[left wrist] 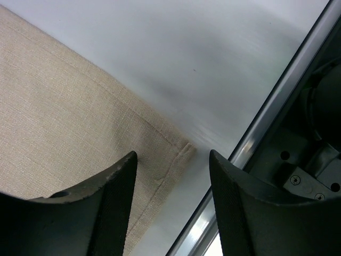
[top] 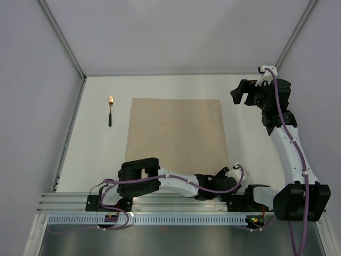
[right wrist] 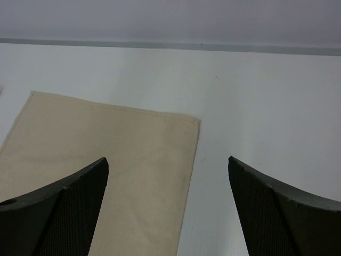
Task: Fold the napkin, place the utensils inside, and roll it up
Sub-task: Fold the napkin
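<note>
The beige napkin (top: 176,133) lies flat and unfolded in the middle of the white table. A fork (top: 110,110) with a gold head and dark handle, the only utensil in view, lies to the napkin's left. My left gripper (top: 228,172) hovers low over the napkin's near right corner (left wrist: 181,154). In the left wrist view that gripper (left wrist: 172,154) is open and the hemmed corner lies between its fingers, not pinched. My right gripper (top: 243,96) is raised beside the far right corner, also open. In its wrist view that gripper (right wrist: 168,160) straddles the napkin's right edge (right wrist: 189,181).
An aluminium rail (top: 160,205) runs along the near edge, close to the left gripper, and shows again as the rail (left wrist: 266,122) in its wrist view. Grey walls enclose the table at the back and sides. The right arm's base (top: 298,200) sits at the near right.
</note>
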Action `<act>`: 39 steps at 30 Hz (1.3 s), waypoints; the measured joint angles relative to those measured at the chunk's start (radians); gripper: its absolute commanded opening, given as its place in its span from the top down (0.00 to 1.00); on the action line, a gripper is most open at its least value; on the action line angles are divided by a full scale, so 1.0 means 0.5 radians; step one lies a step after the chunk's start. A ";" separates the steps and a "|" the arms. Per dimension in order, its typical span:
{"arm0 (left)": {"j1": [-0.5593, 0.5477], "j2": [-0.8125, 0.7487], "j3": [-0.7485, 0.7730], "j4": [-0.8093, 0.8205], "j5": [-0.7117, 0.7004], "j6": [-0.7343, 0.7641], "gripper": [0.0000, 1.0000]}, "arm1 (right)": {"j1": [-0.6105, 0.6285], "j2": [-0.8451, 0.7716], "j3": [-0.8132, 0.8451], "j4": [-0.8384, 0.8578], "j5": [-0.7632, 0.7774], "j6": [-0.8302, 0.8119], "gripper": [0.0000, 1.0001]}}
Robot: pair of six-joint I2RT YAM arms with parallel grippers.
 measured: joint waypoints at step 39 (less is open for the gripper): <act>0.509 -0.472 -0.424 0.330 0.544 -0.306 0.98 | 0.000 0.047 0.001 -0.011 -0.032 -0.001 0.02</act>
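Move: The napkin's near right corner lies almost between my open left fingertips, about 2 cm to the right and 1 cm below, level fore and aft. The napkin's middle is some 22 cm ahead of that hand and 20 cm to its left, and its far right corner roughly 44 cm straight ahead and level sideways. From my right hand, the near corner lies about 30 cm back, 5 cm left and 28 cm down. I shut my left fingers on the napkin's near right corner down at the table, creeping barely 1 cm forward as they close, and pinch it. Then, still gripping, I carry the corner forward about 7 cm and up some 6 cm, easing 3 cm left in over the cloth, while the wrist turns some 20 degrees. ##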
